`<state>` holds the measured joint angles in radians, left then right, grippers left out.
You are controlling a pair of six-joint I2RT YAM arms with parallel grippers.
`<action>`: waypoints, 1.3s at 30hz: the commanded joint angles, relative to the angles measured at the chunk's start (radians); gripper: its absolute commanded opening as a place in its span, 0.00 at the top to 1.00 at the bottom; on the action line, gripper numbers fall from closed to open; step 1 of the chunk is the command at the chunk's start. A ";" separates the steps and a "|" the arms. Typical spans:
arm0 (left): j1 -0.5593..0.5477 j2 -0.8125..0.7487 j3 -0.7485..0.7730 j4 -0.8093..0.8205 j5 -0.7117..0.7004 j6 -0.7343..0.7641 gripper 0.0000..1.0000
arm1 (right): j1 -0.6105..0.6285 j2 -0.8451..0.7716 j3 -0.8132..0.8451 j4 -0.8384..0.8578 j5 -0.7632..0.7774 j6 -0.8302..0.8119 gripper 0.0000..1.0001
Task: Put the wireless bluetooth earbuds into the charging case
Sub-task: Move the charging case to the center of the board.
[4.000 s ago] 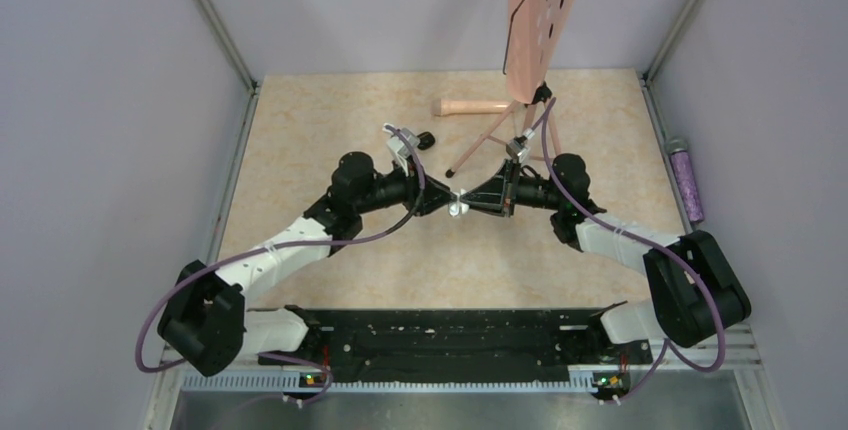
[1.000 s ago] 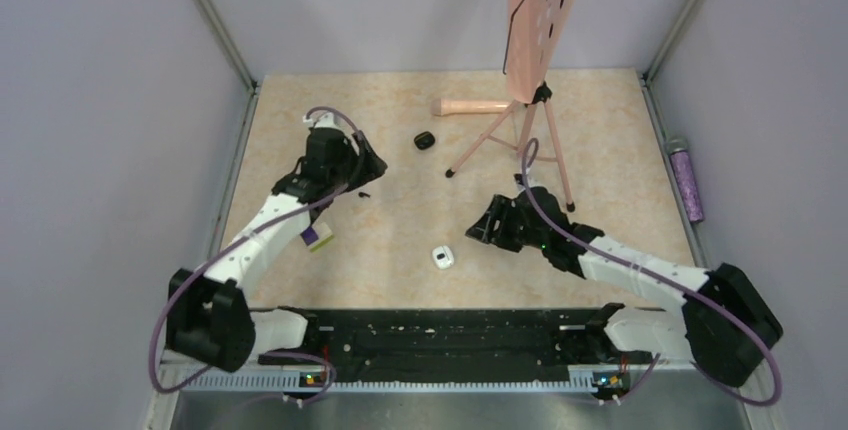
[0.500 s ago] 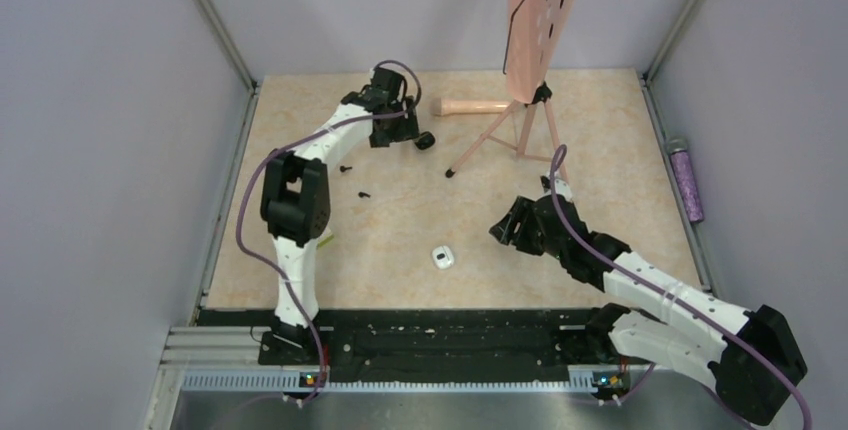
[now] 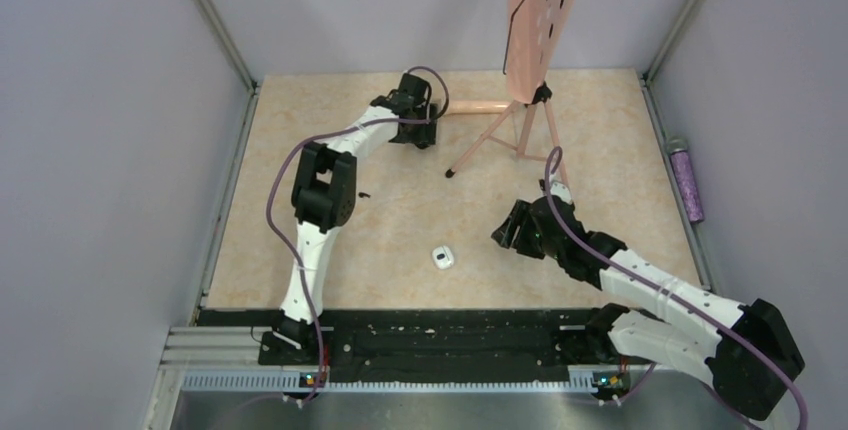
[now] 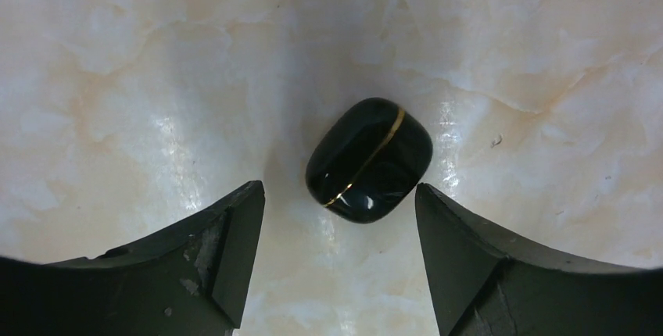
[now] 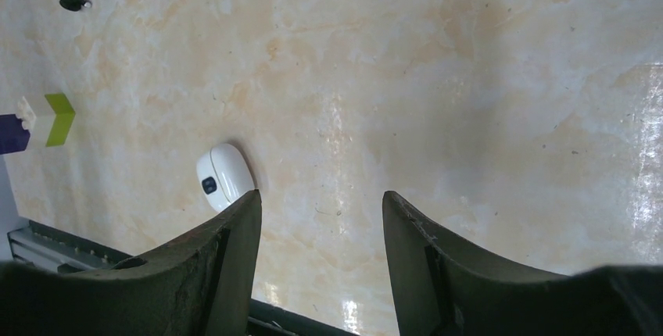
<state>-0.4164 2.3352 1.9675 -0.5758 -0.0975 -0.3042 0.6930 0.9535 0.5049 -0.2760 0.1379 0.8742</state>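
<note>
The charging case (image 5: 369, 160) is a glossy black rounded box with a thin gold seam, lid shut, lying on the marble top. My left gripper (image 5: 338, 191) hangs open right over it, fingertips either side of its near end and touching nothing. In the top view the left gripper (image 4: 420, 136) covers the case at the far middle of the table. One tiny black earbud (image 4: 362, 193) lies on the table left of centre and also shows in the right wrist view as a dark earbud (image 6: 75, 2). My right gripper (image 4: 506, 229) (image 6: 321, 197) is open and empty.
A small white oval pod (image 4: 443, 257) (image 6: 224, 176) with a dark button lies near the right gripper's left finger. A purple-and-yellow block (image 6: 35, 121) sits further left. A pink tripod stand (image 4: 520, 110) and a pink cylinder (image 4: 480, 107) stand at the back. A purple bottle (image 4: 686, 180) lies beyond the right rail.
My left arm has swung from the table's left side to the far middle, so its gripper now sits over the black case. The right arm pulled back slightly to the right.
</note>
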 commanded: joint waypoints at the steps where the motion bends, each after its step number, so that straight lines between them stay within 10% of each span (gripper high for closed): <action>1: -0.006 0.042 0.069 0.066 -0.019 0.070 0.25 | 0.000 0.020 0.055 0.016 0.001 -0.005 0.44; 15: -0.044 0.091 0.119 0.052 -0.076 0.127 0.48 | -0.001 0.007 0.055 0.002 0.003 -0.004 0.44; 39: -0.201 -0.445 -0.561 0.037 -0.080 -0.321 0.58 | 0.000 -0.079 0.012 -0.004 0.006 0.027 0.44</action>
<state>-0.5762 2.0029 1.4815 -0.5369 -0.1627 -0.4988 0.6930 0.9066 0.5068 -0.2855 0.1383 0.8860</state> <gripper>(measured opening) 0.537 0.563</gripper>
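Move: Just ahead of the left hand, about 3 cm out, 1 cm to its right and 2 cm lower, sits the black charging case. From that hand the tripod foot is some 7 cm back and 8 cm right, the pink tube 13 cm ahead and 14 cm right, and the dark earbud 14 cm back and 12 cm left, all about 3 cm down. From the right hand the black case lies roughly 33 cm ahead, 18 cm left and 7 cm below. Easing about 3 cm forward and slightly down and right over the black charging case, the left hand brings its open fingers together and pinches the case by its sides. It then draws it straight back towards the base, about 15 cm, past the tripod foot towards the board's middle, picking up speed and rising about 1 cm near the end while the fingers tip slightly back under the hand. ##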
